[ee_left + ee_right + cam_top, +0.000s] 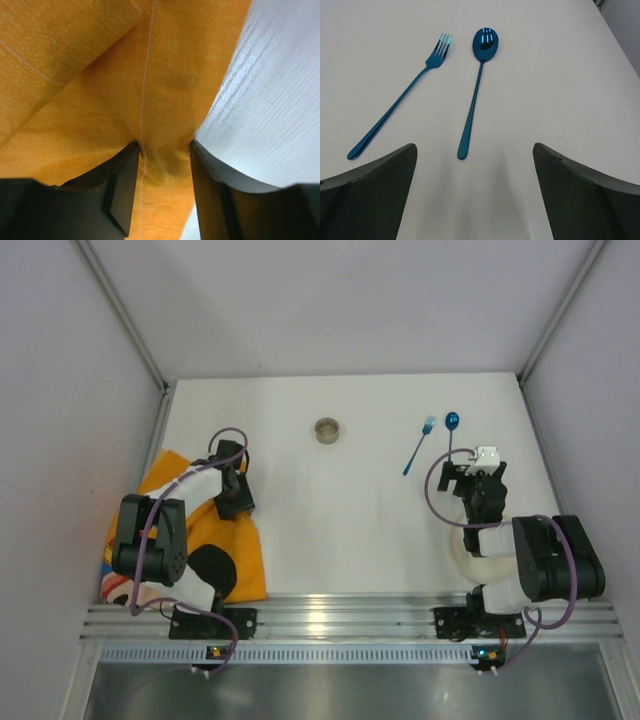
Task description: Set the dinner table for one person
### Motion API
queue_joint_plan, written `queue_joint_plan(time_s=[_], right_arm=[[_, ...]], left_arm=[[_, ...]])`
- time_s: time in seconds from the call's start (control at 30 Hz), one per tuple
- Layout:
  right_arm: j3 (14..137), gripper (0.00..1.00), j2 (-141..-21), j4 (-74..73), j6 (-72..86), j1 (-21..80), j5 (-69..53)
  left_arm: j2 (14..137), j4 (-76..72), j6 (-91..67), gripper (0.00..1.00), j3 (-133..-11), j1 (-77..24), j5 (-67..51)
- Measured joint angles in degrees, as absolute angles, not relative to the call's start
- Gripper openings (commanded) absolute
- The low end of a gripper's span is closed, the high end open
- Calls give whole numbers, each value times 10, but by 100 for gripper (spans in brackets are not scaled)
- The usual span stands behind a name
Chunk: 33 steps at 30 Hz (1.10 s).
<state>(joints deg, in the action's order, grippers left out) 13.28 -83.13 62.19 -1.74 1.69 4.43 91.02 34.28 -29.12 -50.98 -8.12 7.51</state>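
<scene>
The white dinner table [350, 500] carries an orange placemat [245, 550] at its near left, rumpled and partly under the left arm. My left gripper [164, 145] is pressed down on the placemat [100, 90], and a fold of the cloth is bunched between its two fingers near the edge, beside bare table [270, 100]. From above, the left gripper [232, 502] sits at the mat's right edge. My right gripper [474, 146] stands open and holds nothing, just short of the handle end of a blue spoon [476, 90]. A blue fork [400, 119] lies to the spoon's left.
A small round tan cup [327, 430] stands at the far middle of the table. The fork [419, 445] and spoon [451, 430] lie at the far right. A white rounded object [462, 545] shows partly under the right arm. Grey walls enclose both sides and the back.
</scene>
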Motion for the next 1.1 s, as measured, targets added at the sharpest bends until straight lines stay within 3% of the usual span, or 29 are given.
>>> queue_joint_plan(time_s=[0.07,0.13,0.4,0.6,0.7,0.83,1.1], right_arm=[[133,100,-831,622,-17,17,44],[133,100,-831,622,-17,17,44],[133,100,-831,622,-17,17,44],[134,100,-831,620,-17,18,57],[179,100,-802,517,-6,21,100],[344,100,-756,307,22,22,123],[503,100,-663,96,82,33,90]], left_arm=[[917,340,-292,19,-515,-83,76],[928,336,-292,0,-524,-83,77],[969,386,-292,0,-580,-112,91],[1055,415,-351,0,-708,-262,77],[1105,423,-393,0,-801,-342,53],[1188,432,-431,0,-934,-421,29],[1329,445,-497,0,-1097,-486,-37]])
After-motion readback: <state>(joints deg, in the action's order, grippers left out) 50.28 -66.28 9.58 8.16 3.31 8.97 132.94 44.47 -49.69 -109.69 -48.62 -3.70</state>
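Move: The right edge of the orange cloth lies right between the left hand's part-closed fingers, about 1 cm below their midpoint. From that hand the brown bowl stands some 22 cm ahead and 24 cm to the right; the fork lies about 18 cm ahead and 48 cm to the right. From the right hand the cloth edge is roughly 60 cm to the left, 10 cm back and 9 cm lower; the spoon lies about 9 cm ahead, 3 cm left and 10 cm below. The orange cloth's right edge is pinched as the left fingers finish closing, then dragged about 38 cm to the right, low over the table and past the near side of the bowl towards the fork. The left hand speeds up after a slow start, bowing slightly forward and turning some 25 degrees clockwise. Late on, the empty right hand rises about 18 cm, easing a little forward, fingers wide open. ##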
